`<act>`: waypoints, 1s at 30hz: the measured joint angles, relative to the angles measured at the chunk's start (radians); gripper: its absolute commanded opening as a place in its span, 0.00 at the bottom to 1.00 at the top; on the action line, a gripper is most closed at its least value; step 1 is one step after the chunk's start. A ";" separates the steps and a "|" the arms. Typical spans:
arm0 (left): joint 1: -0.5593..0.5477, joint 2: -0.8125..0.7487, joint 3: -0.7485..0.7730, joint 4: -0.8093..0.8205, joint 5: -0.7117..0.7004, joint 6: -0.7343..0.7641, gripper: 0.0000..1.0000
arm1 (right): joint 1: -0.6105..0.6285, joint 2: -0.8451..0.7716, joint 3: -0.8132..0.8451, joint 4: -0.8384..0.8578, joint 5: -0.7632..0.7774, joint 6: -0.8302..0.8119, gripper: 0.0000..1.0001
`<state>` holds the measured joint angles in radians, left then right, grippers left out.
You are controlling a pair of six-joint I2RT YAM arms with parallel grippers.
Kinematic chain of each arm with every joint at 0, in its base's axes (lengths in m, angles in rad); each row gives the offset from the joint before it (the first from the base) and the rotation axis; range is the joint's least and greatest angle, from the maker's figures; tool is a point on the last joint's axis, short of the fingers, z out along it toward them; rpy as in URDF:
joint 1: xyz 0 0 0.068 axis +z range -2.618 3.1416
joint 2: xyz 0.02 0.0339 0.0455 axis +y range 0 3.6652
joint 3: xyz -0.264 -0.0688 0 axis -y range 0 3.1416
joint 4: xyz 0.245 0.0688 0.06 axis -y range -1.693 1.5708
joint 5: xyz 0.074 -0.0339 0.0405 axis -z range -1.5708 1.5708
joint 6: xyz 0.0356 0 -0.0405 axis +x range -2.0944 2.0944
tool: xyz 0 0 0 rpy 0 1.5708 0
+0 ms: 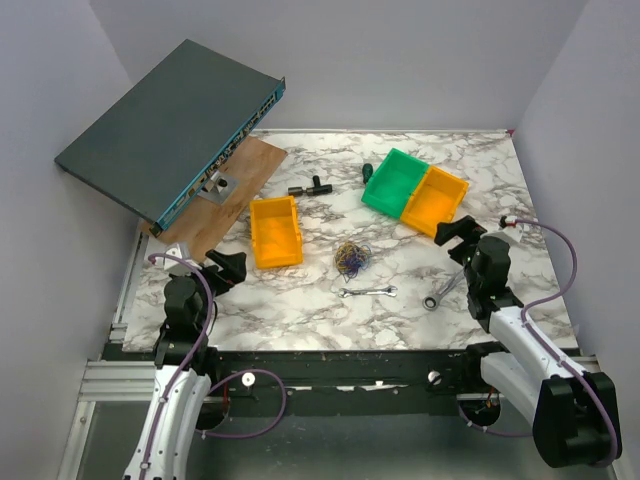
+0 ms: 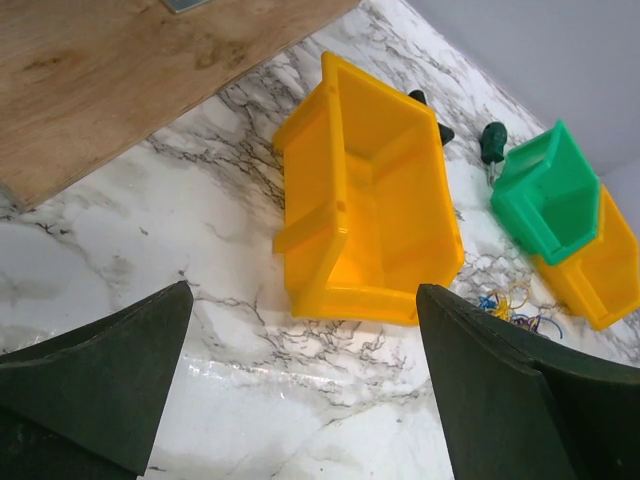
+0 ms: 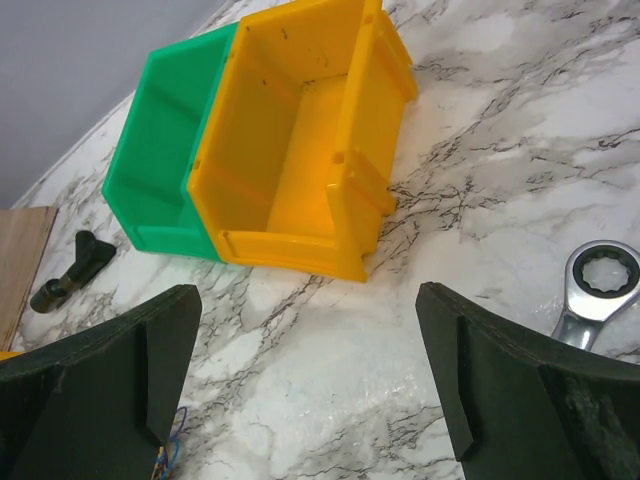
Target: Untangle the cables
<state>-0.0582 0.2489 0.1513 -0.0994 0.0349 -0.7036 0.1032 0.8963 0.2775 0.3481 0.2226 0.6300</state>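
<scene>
The cables (image 1: 352, 257) are a small tangle of thin blue, yellow and dark loops lying mid-table between both arms. In the left wrist view the cables (image 2: 512, 306) peek out beside the right finger. In the right wrist view only a few strands of the cables (image 3: 170, 455) show at the left finger's edge. My left gripper (image 1: 228, 268) hovers at the near left, open, nothing between its fingers (image 2: 305, 400). My right gripper (image 1: 458, 236) hangs at the near right, open and empty (image 3: 308, 395).
A yellow bin (image 1: 275, 231) lies left of the tangle. A green bin (image 1: 392, 180) and a yellow bin (image 1: 437, 199) sit at the back right. Two silver wrenches (image 1: 368, 292) (image 1: 440, 291) lie near the front. A wooden board (image 1: 222, 200) and a tilted dark box (image 1: 170, 128) fill the back left.
</scene>
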 measured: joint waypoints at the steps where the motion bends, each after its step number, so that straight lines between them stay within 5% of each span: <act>1: 0.000 0.005 0.000 -0.002 0.000 0.000 0.99 | 0.000 0.000 0.000 0.000 0.002 0.000 1.00; 14: -0.026 0.016 -0.001 0.097 0.111 0.053 0.99 | 0.006 0.123 0.064 0.017 -0.210 -0.052 0.96; 22: -0.294 0.183 0.022 0.163 0.078 0.117 0.97 | 0.218 0.263 0.160 0.035 -0.332 -0.157 0.70; 30: -0.466 0.459 0.106 0.263 0.073 0.187 0.94 | 0.290 0.467 0.235 0.055 -0.465 -0.209 0.61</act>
<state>-0.5243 0.7082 0.2573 0.1635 0.1078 -0.5167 0.3931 1.3628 0.5125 0.4034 -0.2424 0.4210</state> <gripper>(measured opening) 0.949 0.624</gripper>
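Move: The cable tangle lies about 23 cm left of the right hand, 3 cm farther out and some 11 cm below it. From that hand the small wrench is 19 cm left and 5 cm back, and the right orange bin straight ahead about 15 cm. From the left hand the tangle is roughly 29 cm right, 10 cm ahead and 12 cm down; the left orange bin stands 15 cm ahead and 9 cm right. Leftward towards the cable tangle sweeps the right hand, about 18 cm, gathering speed and dipping some 4 cm near the end as it swings about 45 degrees counter-clockwise and its wide-open fingers partly close on nothing. The left hand comes rightward to meet it, some 13 cm along the near side of the left orange bin, with a small rise and return, turning clockwise roughly 35 degrees, fingers kept wide open. ##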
